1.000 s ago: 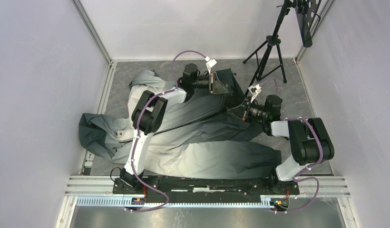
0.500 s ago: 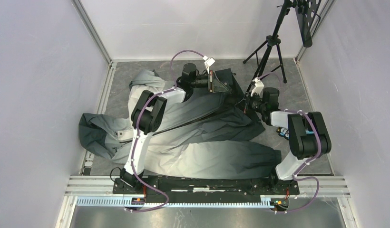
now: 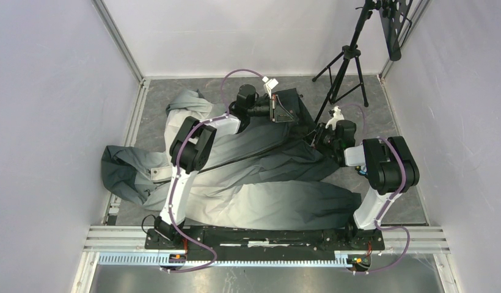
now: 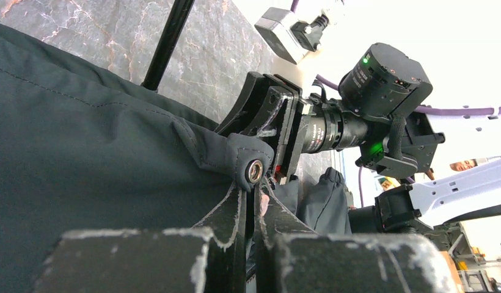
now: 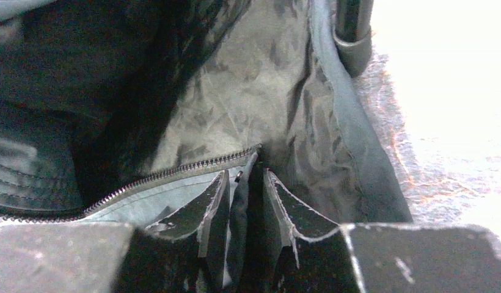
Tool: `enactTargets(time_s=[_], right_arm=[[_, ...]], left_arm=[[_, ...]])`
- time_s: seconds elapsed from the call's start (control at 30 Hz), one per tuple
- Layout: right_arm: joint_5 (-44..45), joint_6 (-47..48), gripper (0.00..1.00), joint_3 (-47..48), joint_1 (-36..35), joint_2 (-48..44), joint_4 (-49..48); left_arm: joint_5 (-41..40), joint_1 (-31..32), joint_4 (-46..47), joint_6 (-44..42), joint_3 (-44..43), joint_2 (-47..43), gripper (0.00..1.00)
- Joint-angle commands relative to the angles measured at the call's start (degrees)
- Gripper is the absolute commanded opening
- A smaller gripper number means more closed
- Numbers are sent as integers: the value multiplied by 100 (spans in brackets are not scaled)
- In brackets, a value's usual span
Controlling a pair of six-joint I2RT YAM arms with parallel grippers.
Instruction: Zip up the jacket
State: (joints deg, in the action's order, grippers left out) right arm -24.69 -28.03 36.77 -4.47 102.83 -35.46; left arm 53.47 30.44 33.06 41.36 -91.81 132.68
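The jacket (image 3: 266, 195) lies spread out, pale grey near the arms and shading to charcoal at the far end. My left gripper (image 3: 277, 110) is at that far dark end. In the left wrist view it (image 4: 255, 186) is shut on a dark corner with a metal snap (image 4: 255, 171). My right gripper (image 3: 316, 135) is just right of it, over the dark fabric. In the right wrist view its jaws (image 5: 245, 177) stand a little apart, open. A fold of the jacket's edge lies loosely between them, where the zipper teeth (image 5: 162, 176) end. The lining (image 5: 248, 79) fills the view beyond.
A black tripod (image 3: 349, 58) stands at the back right, one leg close to both grippers. White walls close in the left, back and right sides. A metal rail (image 3: 266, 235) with the arm bases runs along the near edge. The jacket's sleeve (image 3: 123, 174) reaches the left wall.
The right gripper's jaws have parted from shut. The right wrist has swung away from the centre towards the far side, and its elbow has folded in. The left arm has held still.
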Motion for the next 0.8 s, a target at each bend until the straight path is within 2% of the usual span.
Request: enactTargets(time_s=[0.0, 0.13, 0.23, 0.3, 0.43, 0.6, 0.77], right_arm=[[644, -298, 34, -185, 8, -189, -393], [728, -425, 34, -278, 5, -149, -586], [741, -402, 27, -336, 1, -95, -821], [756, -221, 20, -358, 5, -104, -994], [578, 230, 1, -373, 7, -173, -1385], [-440, 748, 0, -466, -1, -599, -1690], [-1131, 550, 0, -774, -1, -1141, -1754]], left_arm=[[-82, 24, 108, -8, -71, -359, 2], [-98, 24, 113, -14, -100, -349, 2], [-100, 24, 113, -1, -109, -333, 2], [-92, 24, 121, -13, -109, -322, 2], [-96, 24, 78, -49, -133, -314, 2], [-9, 7, -199, -269, -288, -313, 2], [316, -40, -371, -592, -471, -313, 2]])
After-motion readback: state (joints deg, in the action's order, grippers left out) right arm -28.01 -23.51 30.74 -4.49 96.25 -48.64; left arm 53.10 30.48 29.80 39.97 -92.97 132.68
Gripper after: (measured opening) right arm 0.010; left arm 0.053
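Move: The pin end of the near zipper half lies just off the right fingertips, about 1 cm ahead and 1 cm right, level with them. From the right hand, the far flap's snap corner, still in the left grip, is about 4 cm ahead, 6 cm left and 10 cm up; the tripod foot is some 9 cm ahead, 2 cm right and 4 cm down. From the left hand the pin end is roughly 3 cm back, 7 cm right and 10 cm down. Slide the half-open right gripper about 1.5 cm right, turning it slightly clockwise, then shut the fingers to pinch the near flap's zipper end just behind its pin. Lift some 5 cm towards the snap corner, easing back left about 2 cm and tipping the fingers up about 15 degrees. Keep the left gripper still on the far flap. ##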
